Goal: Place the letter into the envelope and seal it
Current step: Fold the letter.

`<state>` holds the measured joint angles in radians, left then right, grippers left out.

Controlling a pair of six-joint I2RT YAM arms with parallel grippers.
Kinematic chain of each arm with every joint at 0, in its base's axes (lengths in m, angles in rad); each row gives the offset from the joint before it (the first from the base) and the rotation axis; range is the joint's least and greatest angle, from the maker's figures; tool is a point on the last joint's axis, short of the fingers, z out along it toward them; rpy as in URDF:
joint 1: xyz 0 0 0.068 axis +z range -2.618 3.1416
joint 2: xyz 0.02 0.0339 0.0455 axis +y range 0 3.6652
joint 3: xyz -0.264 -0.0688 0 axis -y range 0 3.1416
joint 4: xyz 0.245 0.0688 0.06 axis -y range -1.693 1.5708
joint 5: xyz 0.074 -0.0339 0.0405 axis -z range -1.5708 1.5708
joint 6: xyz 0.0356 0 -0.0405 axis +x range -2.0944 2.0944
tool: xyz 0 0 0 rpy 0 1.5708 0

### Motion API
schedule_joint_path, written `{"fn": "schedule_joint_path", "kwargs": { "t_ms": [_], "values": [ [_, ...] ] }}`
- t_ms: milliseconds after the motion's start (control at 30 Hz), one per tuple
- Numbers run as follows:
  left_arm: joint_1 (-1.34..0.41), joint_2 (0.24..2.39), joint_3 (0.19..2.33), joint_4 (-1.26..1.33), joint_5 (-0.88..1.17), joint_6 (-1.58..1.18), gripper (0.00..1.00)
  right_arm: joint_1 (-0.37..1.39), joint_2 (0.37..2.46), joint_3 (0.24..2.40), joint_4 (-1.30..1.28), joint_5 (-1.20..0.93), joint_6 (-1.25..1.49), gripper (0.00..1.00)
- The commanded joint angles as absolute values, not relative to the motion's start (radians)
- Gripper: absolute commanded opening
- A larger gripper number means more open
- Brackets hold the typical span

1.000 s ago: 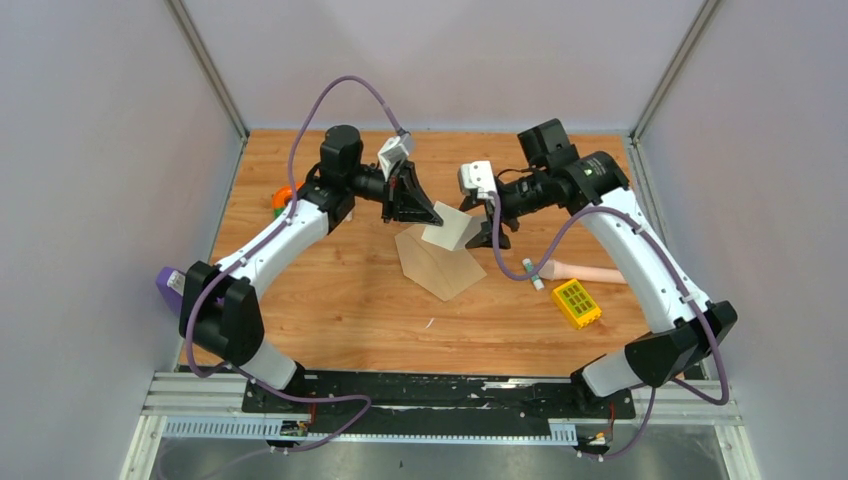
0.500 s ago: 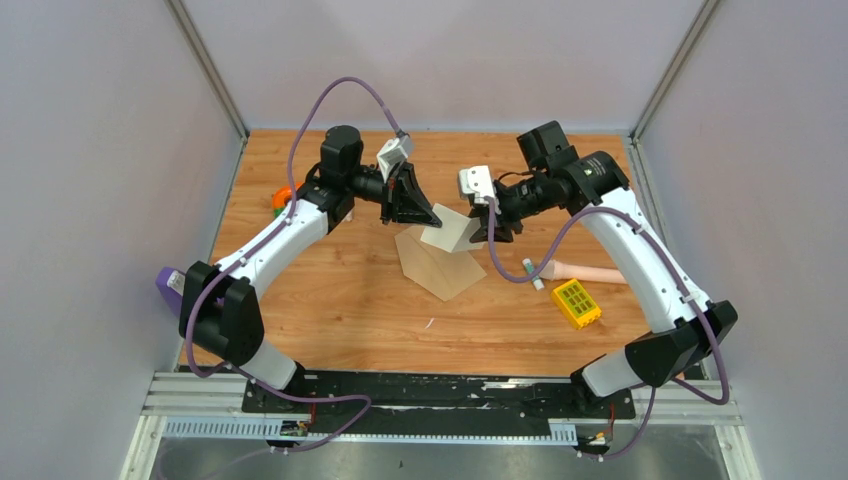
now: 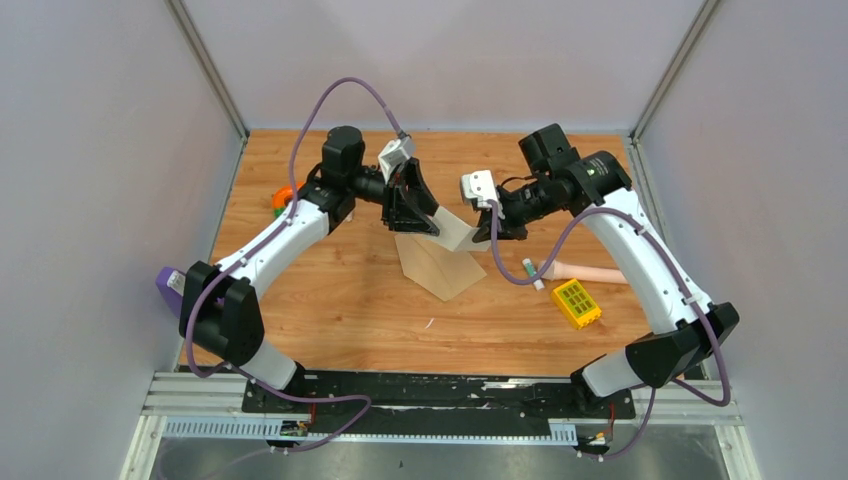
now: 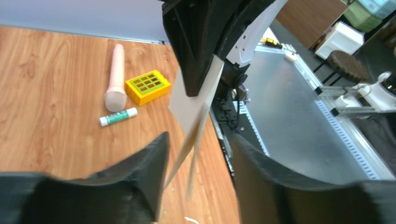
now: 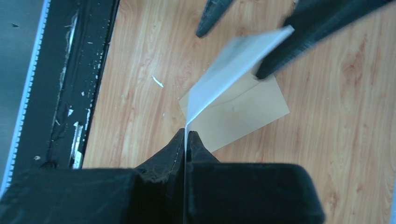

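Observation:
The letter is a pale sheet held off the table, slanting between both grippers. My right gripper is shut on its right edge; the right wrist view shows the fingers pinched on the sheet. My left gripper is open, with its fingers either side of the letter's left end. In the left wrist view the letter runs edge-on between the spread fingers, showing two thin layers. The tan envelope lies flat on the table below, and also shows in the right wrist view.
A glue stick, a pink cylinder and a yellow grid block lie right of the envelope. An orange and green item sits at the far left, and a purple object by the left arm's base.
My left gripper has tilted and closed in on the letter's left end, so the sheet now sits between its fingers. My right gripper has shifted slightly up and right with the letter.

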<state>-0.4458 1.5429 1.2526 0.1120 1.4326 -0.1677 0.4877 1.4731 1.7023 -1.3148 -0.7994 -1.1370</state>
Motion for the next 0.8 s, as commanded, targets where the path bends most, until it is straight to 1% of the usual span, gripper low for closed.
{"fn": "schedule_joint_path", "kwargs": {
  "t_ms": [0, 33, 100, 167, 300, 367, 400, 467, 567, 700, 767],
  "values": [
    [-0.443, 1.512, 1.292, 0.110, 1.415, -0.160, 0.81, 0.483, 1.473, 1.774, -1.404, -0.887, -1.163, 0.00],
    [-0.436, 1.511, 1.294, 0.112, 1.407, -0.162, 0.95, 0.482, 1.473, 1.774, -1.402, -0.891, -1.157, 0.00],
    [-0.415, 1.504, 1.305, 0.115, 1.390, -0.173, 0.99, 0.479, 1.470, 1.767, -1.381, -0.903, -1.124, 0.00],
    [-0.377, 1.485, 1.319, 0.126, 1.369, -0.195, 1.00, 0.472, 1.466, 1.753, -1.346, -0.911, -1.072, 0.00],
    [-0.280, 1.417, 1.353, 0.120, 1.316, -0.202, 1.00, 0.451, 1.465, 1.720, -1.227, -0.926, -0.885, 0.00],
    [-0.251, 1.385, 1.414, 0.017, 1.261, -0.135, 1.00, 0.440, 1.460, 1.693, -1.134, -0.928, -0.760, 0.00],
    [-0.247, 1.373, 1.437, -0.101, 1.246, -0.047, 1.00, 0.438, 1.457, 1.674, -1.070, -0.910, -0.674, 0.00],
    [-0.253, 1.365, 1.485, -0.207, 1.207, 0.046, 1.00, 0.437, 1.462, 1.655, -0.989, -0.904, -0.555, 0.00],
    [-0.272, 1.365, 1.495, -0.220, 1.194, 0.059, 1.00, 0.437, 1.476, 1.656, -0.911, -0.919, -0.413, 0.00],
    [-0.366, 1.392, 1.502, -0.303, 1.139, 0.167, 1.00, 0.434, 1.497, 1.678, -0.859, -0.934, -0.324, 0.00],
    [-0.426, 1.423, 1.513, -0.403, 1.099, 0.243, 1.00, 0.425, 1.511, 1.694, -0.839, -0.947, -0.290, 0.00]
  ]
}}
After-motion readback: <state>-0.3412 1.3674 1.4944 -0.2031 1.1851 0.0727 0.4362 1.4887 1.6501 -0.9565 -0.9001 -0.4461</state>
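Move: The right hand pinches the letter near its lower right part; the letter's middle is about 4 cm to that hand's left, 2 cm ahead and a touch above. From the left hand the letter's middle is some 5 cm to the right, about level. The envelope lies roughly 20 cm below the right hand, 6 cm ahead and 7 cm left of it; the glue stick, equally low, is about 13 cm to its right and 4 cm ahead. The left fingers, already starting to part, spring wide open and come free of the letter; that hand climbs about 10 cm, swinging out forward and left and then easing partly back, as it turns some 20 degrees counter-clockwise and rolls. The right fingers keep their pinch, first dipping back about 1 cm, then carrying the letter forward, left and up while the wrist rolls and swings about 20 degrees clockwise. ##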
